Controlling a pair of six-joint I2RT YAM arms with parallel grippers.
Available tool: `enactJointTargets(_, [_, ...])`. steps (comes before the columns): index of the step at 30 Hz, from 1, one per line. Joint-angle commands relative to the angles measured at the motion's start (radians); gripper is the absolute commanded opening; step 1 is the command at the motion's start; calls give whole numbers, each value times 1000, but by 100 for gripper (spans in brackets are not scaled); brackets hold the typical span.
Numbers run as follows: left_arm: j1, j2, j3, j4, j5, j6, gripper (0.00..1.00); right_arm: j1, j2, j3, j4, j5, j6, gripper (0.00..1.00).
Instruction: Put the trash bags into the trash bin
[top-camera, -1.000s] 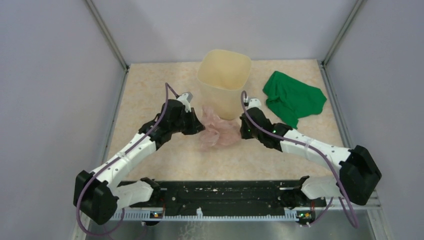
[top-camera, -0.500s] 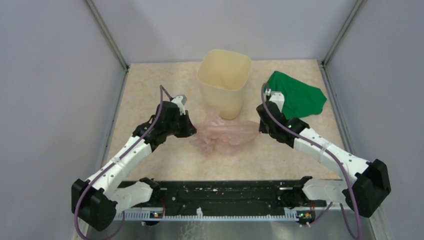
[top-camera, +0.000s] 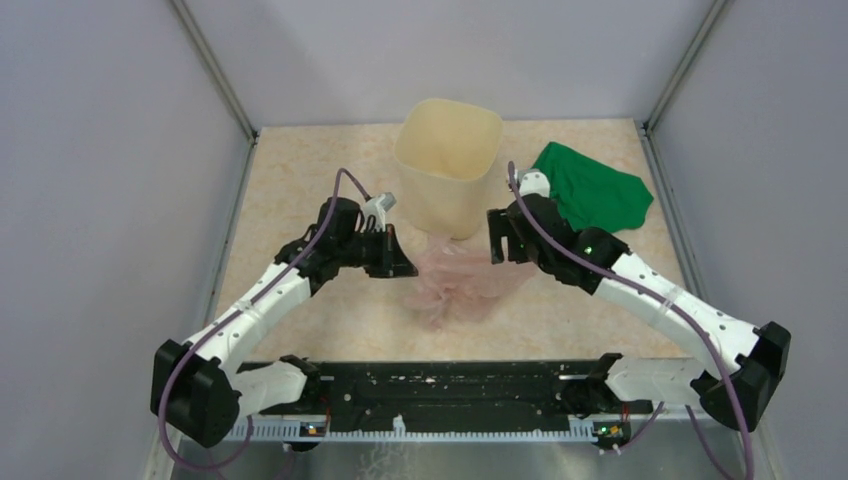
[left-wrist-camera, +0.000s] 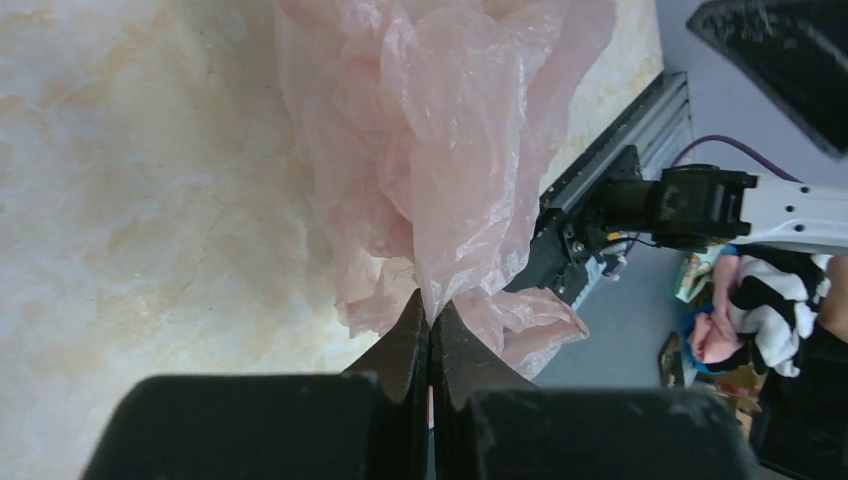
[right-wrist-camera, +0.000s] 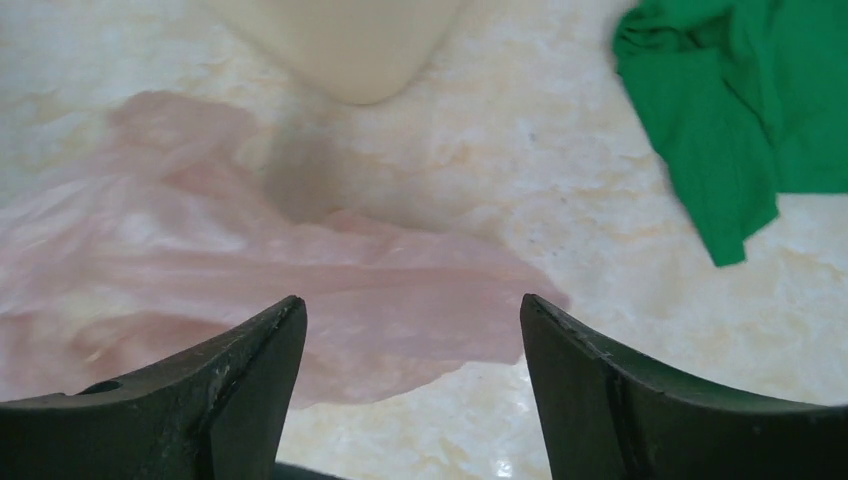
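Observation:
The pale-pink trash bag (top-camera: 466, 284) hangs crumpled above the table just in front of the cream trash bin (top-camera: 448, 160), which stands upright. My left gripper (top-camera: 404, 266) is shut on the bag's left edge; in the left wrist view the film (left-wrist-camera: 440, 150) hangs bunched from the closed fingertips (left-wrist-camera: 430, 306). My right gripper (top-camera: 497, 250) hovers over the bag's right end, beside the bin's front right corner. In the right wrist view it (right-wrist-camera: 410, 305) stands open above the flat film (right-wrist-camera: 300, 290), holding nothing, with the bin's base (right-wrist-camera: 340, 40) ahead.
A crumpled green cloth (top-camera: 590, 195) lies right of the bin, close behind the right wrist, and shows in the right wrist view (right-wrist-camera: 750, 120). Grey walls enclose the table on three sides. A black rail (top-camera: 450, 385) runs along the near edge.
The right gripper has opened and let go of the bag, then swung back left toward the bin. The left gripper shifted right, still gripping. The bag is still spread out.

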Motion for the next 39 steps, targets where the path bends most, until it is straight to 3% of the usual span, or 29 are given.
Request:
enactJointTargets(1, [-7, 17, -13, 115, 106, -94, 0, 125, -27, 99, -40, -81, -35, 79])
enactJointTargets(9, [-60, 25, -37, 200, 102, -187, 0, 243, -53, 25, 117, -346, 97, 77])
enactJointTargets(21, [-124, 14, -78, 292, 57, -257, 0, 371, -55, -191, 251, -283, 342, 60])
enactJointTargets(24, [-138, 4, -87, 294, 43, -263, 0, 372, -79, -228, 248, -199, 390, 46])
enactJointTargets(26, [-143, -6, -103, 293, 35, -265, 1, 372, -103, -225, 221, -149, 410, 21])
enactJointTargets(28, [-142, -17, -117, 290, 31, -266, 2, 372, -122, -191, 153, -106, 424, 4])
enactJointTargets(30, [-143, -28, -132, 298, 31, -270, 5, 372, -144, -153, 88, -71, 430, 0])
enactJointTargets(31, [-145, -33, -139, 306, 34, -273, 11, 372, -155, -137, 63, -64, 428, 0])
enactJointTargets(34, [-143, -47, -138, 310, 40, -274, 50, 372, -176, -79, -29, -39, 426, 0])
enactJointTargets(37, [-143, -91, -131, 289, 12, -285, 74, 372, -181, 2, -146, -5, 414, 0])
enactJointTargets(39, [-143, -139, -134, 264, -22, -297, 82, 372, -180, 72, -209, 25, 409, 0])
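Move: The pink bag is still held by the left hand; its middle lies about 10 cm to that hand's right, 2 cm back and 5 cm below. From the open right hand it is some 9 cm left, 6 cm back and 8 cm below. The trash bin stands about 12 cm ahead and 12 cm left of the right hand, at much its height. The green cloth lies roughly 15 cm ahead, 19 cm right and 10 cm below. The right fingers close on gathered pink plastic beside the left fingertips, after swinging back and left about 12 cm each, dipping towards the end and rolling some 20 degrees, left side up; pinching it, they rise 7 cm while easing right. The left hand keeps its grip, shifting right about 5 cm and back 3, then opens wide. ##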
